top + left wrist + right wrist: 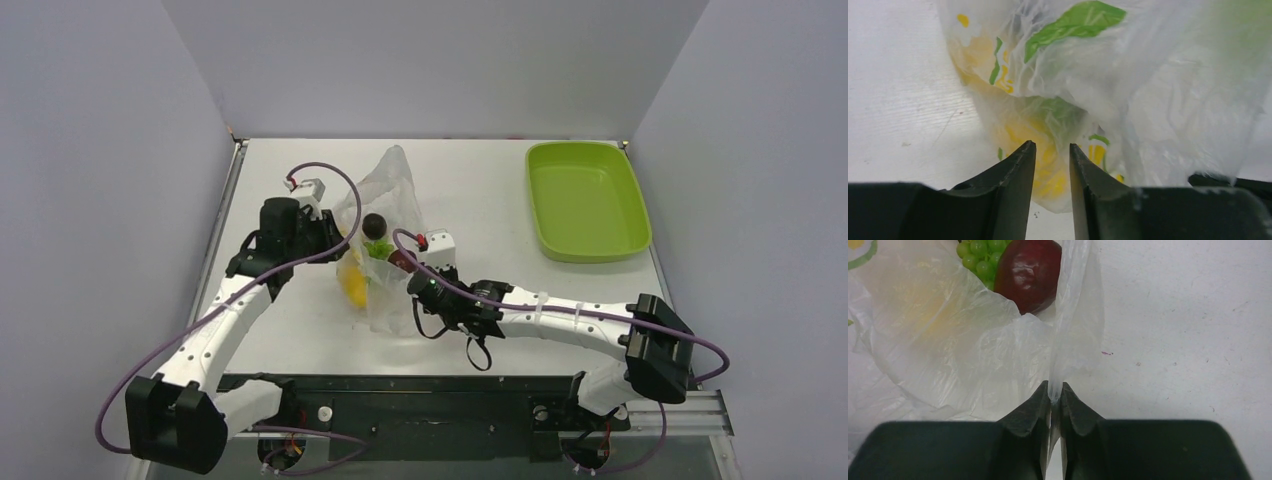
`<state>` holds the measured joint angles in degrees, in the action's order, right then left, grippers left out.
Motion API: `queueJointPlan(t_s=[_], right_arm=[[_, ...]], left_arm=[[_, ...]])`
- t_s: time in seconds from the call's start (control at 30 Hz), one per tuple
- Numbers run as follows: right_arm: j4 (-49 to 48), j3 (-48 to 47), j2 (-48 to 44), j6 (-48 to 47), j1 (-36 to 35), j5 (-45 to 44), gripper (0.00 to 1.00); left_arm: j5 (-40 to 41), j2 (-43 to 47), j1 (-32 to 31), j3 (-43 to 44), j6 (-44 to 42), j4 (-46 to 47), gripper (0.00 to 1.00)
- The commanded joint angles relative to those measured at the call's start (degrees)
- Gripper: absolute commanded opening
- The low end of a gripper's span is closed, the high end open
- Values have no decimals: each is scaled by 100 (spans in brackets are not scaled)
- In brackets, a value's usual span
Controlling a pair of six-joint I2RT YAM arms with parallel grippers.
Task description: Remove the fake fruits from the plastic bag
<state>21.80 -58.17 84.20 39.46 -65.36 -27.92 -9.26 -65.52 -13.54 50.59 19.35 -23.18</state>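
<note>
The clear flower-printed plastic bag (392,190) stands crumpled at the table's middle. Inside it I see a dark round fruit (375,224), a green one (380,249), a yellow one (352,284) and a dark reddish one (403,260). My right gripper (418,287) is at the bag's near right edge. In the right wrist view it (1056,388) is shut on a fold of bag film (1068,315), with the reddish fruit (1028,272) and green grapes (977,255) beyond. My left gripper (335,240) is at the bag's left side. In its wrist view its jaws (1053,146) stand slightly apart, with a yellow bulge of the bag (1053,175) showing between them.
A lime-green tray (585,200) sits at the back right, apart from the bag. Purple cables loop over both arms near the bag. The table's metal edge runs along the left and near sides.
</note>
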Motion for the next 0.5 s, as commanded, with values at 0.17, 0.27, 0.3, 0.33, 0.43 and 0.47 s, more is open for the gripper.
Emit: queueJointPlan(t_s=[0.17,0.27,0.3,0.33,0.43,0.47], right_arm=[[478,-672,-899,-329,-12,-757,25],[512,-959,-949,-485,-3,-830,34],[510,-1029,-910,-524,-3,-825,35],[503,-1179,-877,-599,2,-815,36],[445,-1590,-553,-725,48,-749,37],[447,-1679,-475,-755,82,-671,37]], left_arm=[[-471,1176,-109,-153,-265,738,45],[-636,1055,-151,120,-183,681,48],[-662,1009,-174,231,-167,663,49],[-651,908,-179,271,-98,700,49],[-693,510,-219,314,-30,805,51],[-697,415,-232,343,-112,703,52]])
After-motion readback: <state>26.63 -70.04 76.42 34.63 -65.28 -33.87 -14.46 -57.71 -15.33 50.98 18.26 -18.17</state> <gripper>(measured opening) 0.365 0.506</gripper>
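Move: The right hand, still pinching the bag's near-right rim, has the red apple about 7 cm ahead, 4 cm to its left and 5 cm below. The green grapes lie roughly 2 cm beyond the apple and 5 cm left of it, the dark fruit some 8 cm beyond and 6 cm left. From the left hand, at the bag's left side, the same apple is about 12 cm right, 2 cm back and 9 cm down, and a yellow fruit 7 cm back and 2 cm right. Up goes the right hand, slowly and then quickly, about 12 cm away from the red apple, tipping its fingers upward a little as they open and let go of the bag rim. The left hand also rises, some 6 cm beside the bag's left wall, then eases slightly right over its edge; its fingers spread and tilt up by roughly 15 degrees. ##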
